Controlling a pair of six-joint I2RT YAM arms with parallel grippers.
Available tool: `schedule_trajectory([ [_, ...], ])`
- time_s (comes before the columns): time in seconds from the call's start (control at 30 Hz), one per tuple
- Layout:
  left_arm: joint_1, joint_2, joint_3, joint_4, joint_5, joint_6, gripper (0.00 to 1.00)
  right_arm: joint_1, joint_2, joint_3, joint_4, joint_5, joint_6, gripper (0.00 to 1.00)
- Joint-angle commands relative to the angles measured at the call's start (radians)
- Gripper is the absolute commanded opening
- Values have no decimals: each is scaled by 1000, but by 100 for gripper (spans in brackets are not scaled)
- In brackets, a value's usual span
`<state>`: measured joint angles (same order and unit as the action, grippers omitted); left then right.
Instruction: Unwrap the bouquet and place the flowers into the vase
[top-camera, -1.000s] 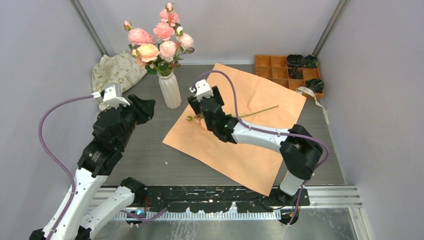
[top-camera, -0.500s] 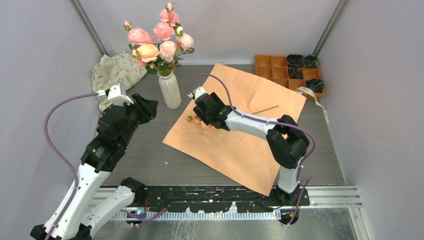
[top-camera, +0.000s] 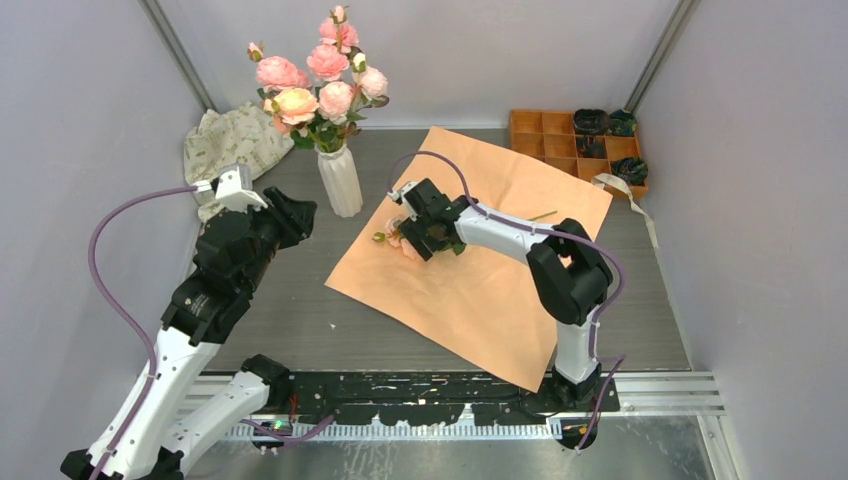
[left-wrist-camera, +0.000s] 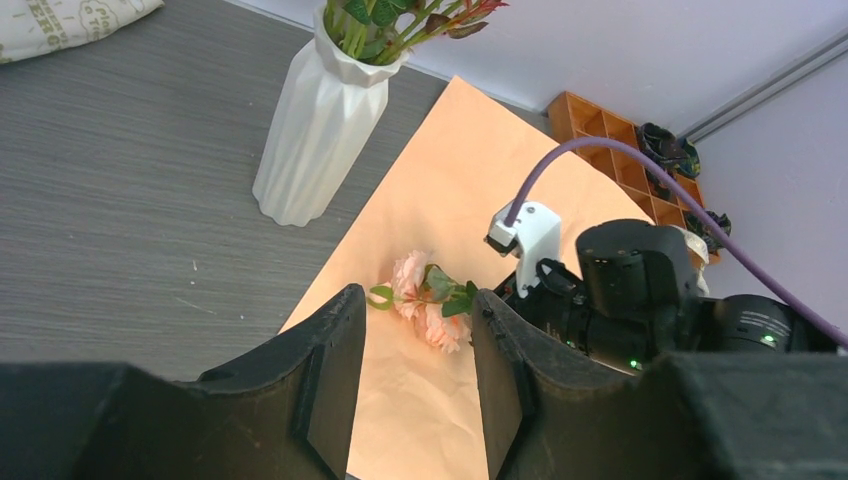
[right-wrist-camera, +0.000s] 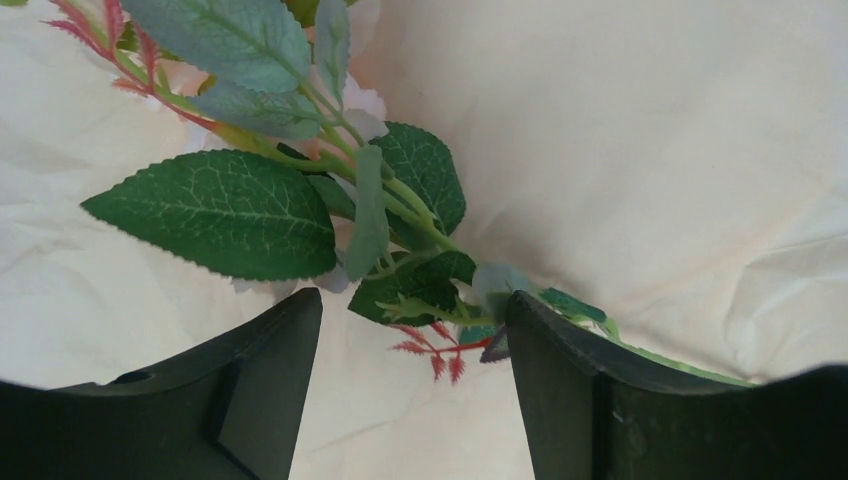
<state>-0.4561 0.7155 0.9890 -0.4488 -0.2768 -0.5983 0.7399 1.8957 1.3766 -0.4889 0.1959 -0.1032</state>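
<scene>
The white ribbed vase stands at the back left and holds several pink and peach flowers. The bouquet is undone: its orange paper lies flat on the table. One more flower lies on the paper's left part, its stem running right. My right gripper is low over that stem, open. The leafy stem passes the right gripper at its fingertips, with nothing clamped. My left gripper hovers left of the vase, open and empty, facing the lying flower.
A cream patterned cloth bag lies at the back left by the wall. A wooden compartment tray with dark items sits at the back right. A cream ribbon lies beside the paper's right corner.
My right gripper has swung down and toward the front onto the stem beside the blooms, and its jaws have narrowed slightly. The left arm shifted a little, then held still.
</scene>
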Motion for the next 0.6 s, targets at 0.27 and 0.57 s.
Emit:
schedule_trajectory([
  [0.27, -3, -19, 16, 12, -2, -3, 44, -16, 142, 129, -21, 3, -63, 66],
  [0.57, -3, -27, 13, 8, -9, -4, 44, -19, 177, 179, -55, 3, -69, 15],
])
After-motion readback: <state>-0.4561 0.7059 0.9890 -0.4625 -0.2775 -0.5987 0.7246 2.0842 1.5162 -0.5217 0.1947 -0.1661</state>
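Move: The last flower lies on the wrapping paper just under my right hand: its leafy stem is about 1 cm ahead, level left-right, some 4 cm below. Its pink heads are about 4 cm to my left and 1 cm ahead; the filled vase stands about 14 cm left and 9 cm ahead, and the paper's middle lies about 9 cm to my right, level fore-and-aft. From my left hand the stem is about 16 cm right, 10 cm ahead and 31 cm below. I sink my open right hand about 3.5 cm to the last flower, just behind its heads, then slide it some 2 cm forward, staying low, with my fingertips bearing on the paper. During that slide I draw the fingers from wide open to nearly shut around the leafy stem, the wrist tipping only slightly. ##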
